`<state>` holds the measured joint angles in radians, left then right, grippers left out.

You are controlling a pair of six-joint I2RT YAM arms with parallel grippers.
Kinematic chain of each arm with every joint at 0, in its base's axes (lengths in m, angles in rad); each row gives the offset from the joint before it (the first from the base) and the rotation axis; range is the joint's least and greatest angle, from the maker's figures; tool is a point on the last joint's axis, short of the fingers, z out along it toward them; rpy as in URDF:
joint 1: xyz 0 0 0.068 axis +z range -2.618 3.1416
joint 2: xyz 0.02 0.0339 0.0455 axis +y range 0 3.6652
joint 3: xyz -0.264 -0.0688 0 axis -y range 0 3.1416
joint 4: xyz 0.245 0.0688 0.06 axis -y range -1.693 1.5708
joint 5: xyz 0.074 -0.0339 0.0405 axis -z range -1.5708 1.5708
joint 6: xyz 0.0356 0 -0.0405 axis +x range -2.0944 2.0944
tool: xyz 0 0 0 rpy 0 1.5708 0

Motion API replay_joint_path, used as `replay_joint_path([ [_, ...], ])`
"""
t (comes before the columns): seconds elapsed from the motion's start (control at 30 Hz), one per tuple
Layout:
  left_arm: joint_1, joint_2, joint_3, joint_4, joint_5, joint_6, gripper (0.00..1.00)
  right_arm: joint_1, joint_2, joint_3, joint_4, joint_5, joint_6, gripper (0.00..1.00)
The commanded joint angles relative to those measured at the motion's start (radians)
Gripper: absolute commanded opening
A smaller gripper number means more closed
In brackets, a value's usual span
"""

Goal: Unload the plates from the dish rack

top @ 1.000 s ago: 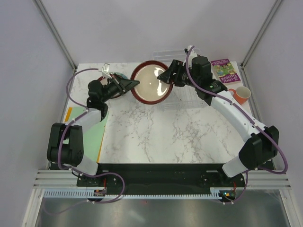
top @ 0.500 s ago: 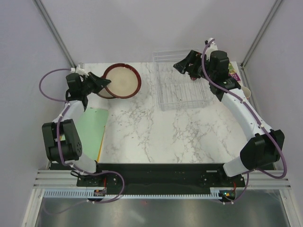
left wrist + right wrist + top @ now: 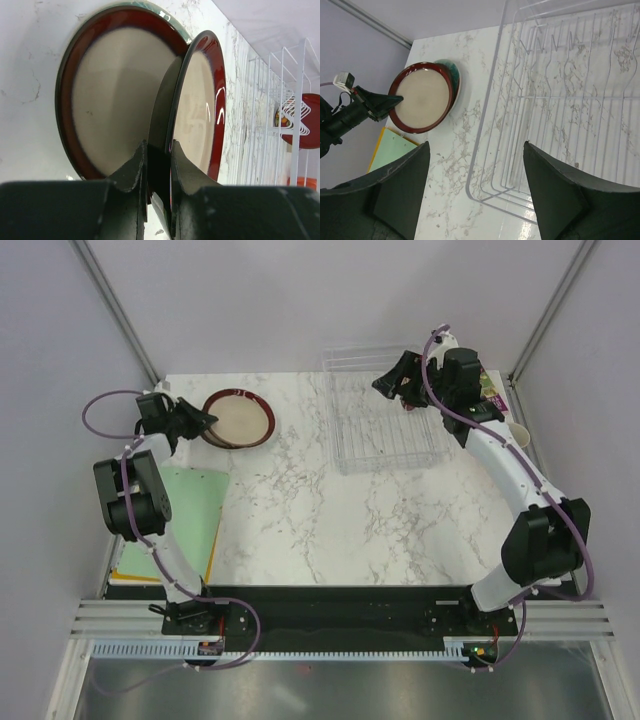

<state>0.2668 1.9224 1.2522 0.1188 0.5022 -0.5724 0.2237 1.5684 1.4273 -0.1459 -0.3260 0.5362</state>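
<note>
My left gripper (image 3: 203,420) (image 3: 159,145) is shut on the near rim of a cream plate with a dark red rim (image 3: 200,100). It holds the plate tilted just above a second cream plate (image 3: 115,100), which lies flat on a teal plate (image 3: 167,14). This stack of plates (image 3: 238,418) (image 3: 422,97) sits at the back left of the table. The clear dish rack (image 3: 385,420) (image 3: 560,100) stands at the back right. A red plate (image 3: 307,120) shows through its wires. My right gripper (image 3: 388,380) (image 3: 476,145) is open and empty above the rack.
An orange mug (image 3: 515,432) and a purple book (image 3: 492,388) lie right of the rack. A green mat with a yellow edge (image 3: 190,505) lies at the left front. Walls and frame posts close in the back corners.
My left arm has swung the cream plate from the back middle to the back left and lowered it onto the stack. My right arm has let go and drawn back over the rack.
</note>
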Motion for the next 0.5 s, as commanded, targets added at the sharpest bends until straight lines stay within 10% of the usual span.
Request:
replay_joint_path([
  [0.0, 0.020, 0.027, 0.113, 0.104, -0.008, 0.011, 0.02, -0.007, 0.064, 0.027, 0.025, -0.041, -0.028, 0.81],
  [0.47, 0.110, 0.081, 0.038, 0.272, 0.028, -0.153, 0.02, -0.007, 0.104, -0.004, 0.051, -0.079, -0.015, 0.80],
])
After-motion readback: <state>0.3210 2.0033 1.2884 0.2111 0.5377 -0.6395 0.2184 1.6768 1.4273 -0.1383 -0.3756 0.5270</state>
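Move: The left hand holds a plate tilted by its left rim; the stack already on the table, its landing place, lies about 5 cm ahead, 7 right and 8 below, with the green sheet some 28 cm back and 3 left of the hand. For the open right hand, the last racked plate stands roughly 7 cm ahead, 7 right and 15 below; the rack's middle is 2 ahead, straight below by 22, and the book 11 ahead, 27 right, 27 below. Low over the plate stack, the left hand keeps its pinch on the rim and carries the tilted plate first about 1.5 cm forward, then some 2.5 cm left, hardly sinking and rolling its left side down slightly. Meanwhile the right hand, jaws staying wide open, comes down about 5 cm over the rack towards the last plate, edging a little forward and tipping its fingers down some 5 degrees, then all but stops above it. ##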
